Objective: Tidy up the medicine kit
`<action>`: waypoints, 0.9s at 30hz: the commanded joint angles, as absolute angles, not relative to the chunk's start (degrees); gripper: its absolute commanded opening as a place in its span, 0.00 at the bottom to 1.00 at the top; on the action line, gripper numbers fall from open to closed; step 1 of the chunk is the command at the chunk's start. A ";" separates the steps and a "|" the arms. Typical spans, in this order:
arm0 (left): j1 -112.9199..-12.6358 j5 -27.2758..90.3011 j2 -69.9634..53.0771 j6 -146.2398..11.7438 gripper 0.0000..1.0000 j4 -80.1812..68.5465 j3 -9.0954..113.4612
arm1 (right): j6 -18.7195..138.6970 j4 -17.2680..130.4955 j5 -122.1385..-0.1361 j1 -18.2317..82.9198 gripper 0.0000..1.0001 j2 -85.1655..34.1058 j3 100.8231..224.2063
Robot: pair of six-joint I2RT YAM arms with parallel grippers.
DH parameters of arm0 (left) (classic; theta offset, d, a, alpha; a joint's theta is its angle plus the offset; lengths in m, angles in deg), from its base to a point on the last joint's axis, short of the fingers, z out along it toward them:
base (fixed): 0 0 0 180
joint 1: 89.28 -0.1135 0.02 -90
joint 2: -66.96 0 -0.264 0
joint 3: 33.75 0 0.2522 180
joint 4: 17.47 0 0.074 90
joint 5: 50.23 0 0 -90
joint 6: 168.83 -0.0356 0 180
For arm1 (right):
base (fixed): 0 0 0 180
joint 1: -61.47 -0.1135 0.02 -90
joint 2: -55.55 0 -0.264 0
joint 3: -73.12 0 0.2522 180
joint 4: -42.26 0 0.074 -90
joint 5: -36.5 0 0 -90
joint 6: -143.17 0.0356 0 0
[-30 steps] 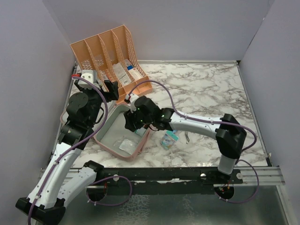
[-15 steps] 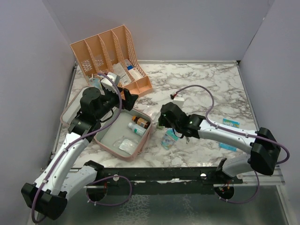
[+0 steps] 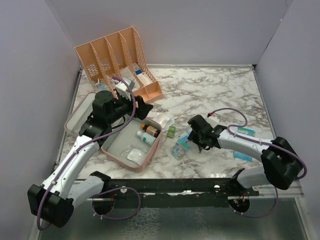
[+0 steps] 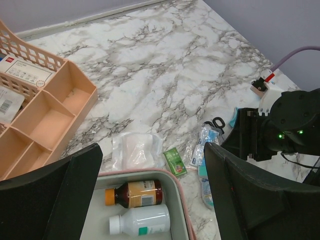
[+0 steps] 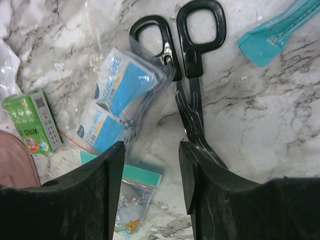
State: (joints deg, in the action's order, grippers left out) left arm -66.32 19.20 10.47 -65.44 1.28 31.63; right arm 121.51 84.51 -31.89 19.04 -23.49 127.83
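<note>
The medicine kit [image 3: 116, 150] lies open at the left, a pink case with pale lining. A brown bottle [image 4: 134, 193] and a white bottle [image 4: 142, 222] lie side by side in it, with a clear packet [image 3: 134, 154] nearer the front. My left gripper [image 3: 141, 107] hovers open over the kit's far edge, empty; in its wrist view [image 4: 152, 162] the bottles show between the fingers. My right gripper [image 3: 196, 136] hangs open and empty low over the marble. Its jaws [image 5: 151, 155] stand between a wipes packet [image 5: 120, 100] and black scissors [image 5: 190, 65].
A peach slotted organizer [image 3: 117, 60] holding boxes stands at the back left. A green box [image 3: 170, 132] and a clear bag [image 3: 162, 120] lie just beyond the kit. Teal packets [image 3: 246, 131] lie to the right, and one teal-edged packet [image 5: 135, 195] under my right gripper.
My right arm has drawn back out of the kit to the right, and two bottles now lie in the case. The left arm swung forward over the kit's far edge.
</note>
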 commanded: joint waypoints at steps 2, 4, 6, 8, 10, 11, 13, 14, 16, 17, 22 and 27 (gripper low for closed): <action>-66.25 19.67 10.47 -65.08 0.86 -1.34 31.56 | 123.20 78.60 -33.45 21.79 0.47 -23.40 127.14; -66.25 20.02 10.59 -65.05 0.86 -1.38 31.39 | 123.05 77.69 -33.54 21.84 0.47 -24.24 127.49; -66.25 20.21 10.64 -65.04 0.86 -1.35 31.22 | 123.72 77.64 -33.08 21.92 0.47 -25.35 127.88; -66.25 20.43 10.79 -64.99 0.86 -1.39 31.04 | 123.75 77.05 -32.68 22.00 0.45 -26.64 127.94; -66.25 20.54 10.83 -64.98 0.86 -1.47 30.85 | 123.71 76.55 -32.76 22.30 0.42 -27.85 128.09; -66.24 20.54 10.84 -64.98 0.86 -1.49 30.83 | 123.93 76.61 -32.88 22.35 0.41 -28.38 128.32; -66.25 20.53 11.01 -64.93 0.86 -1.49 30.75 | 124.74 77.49 -32.73 22.44 0.38 -29.34 128.76; -66.25 20.64 11.08 -64.98 0.86 -1.47 30.73 | 124.98 77.72 -32.50 22.45 0.35 -29.66 128.74; -66.24 20.90 11.28 -65.00 0.86 -1.49 30.58 | 125.23 77.57 -31.99 22.45 0.30 -29.87 128.38; -66.29 21.02 11.31 -65.00 0.86 -1.49 30.49 | 125.13 77.33 -31.72 22.49 0.27 -29.77 128.23; -66.25 21.57 11.24 -64.42 0.86 -1.57 30.27 | 121.45 75.22 -30.61 22.45 0.14 -28.45 127.75; -66.25 21.43 10.62 -61.95 0.86 -1.92 29.61 | 116.00 72.44 -28.60 22.53 0.04 -25.42 127.69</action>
State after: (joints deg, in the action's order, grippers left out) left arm -66.32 20.38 10.47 -64.43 0.19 30.51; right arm 121.31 76.20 -32.44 22.20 -28.50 127.96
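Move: The clear bag of wipes lies about 4 cm ahead of the right hand, 3 cm to its left and 2 cm below. The scissors' middle is roughly 4 cm ahead and 4 cm right. The green box is some 4 cm ahead and 11 cm left, the teal-topped pouch about 5 cm back and 4 cm left. From the left hand, the wipes bag is some 6 cm back, 21 cm right and 27 cm below. The right hand reaches about 3 cm forward, dipping slightly, and closes its half-open fingers on the wipes bag. ##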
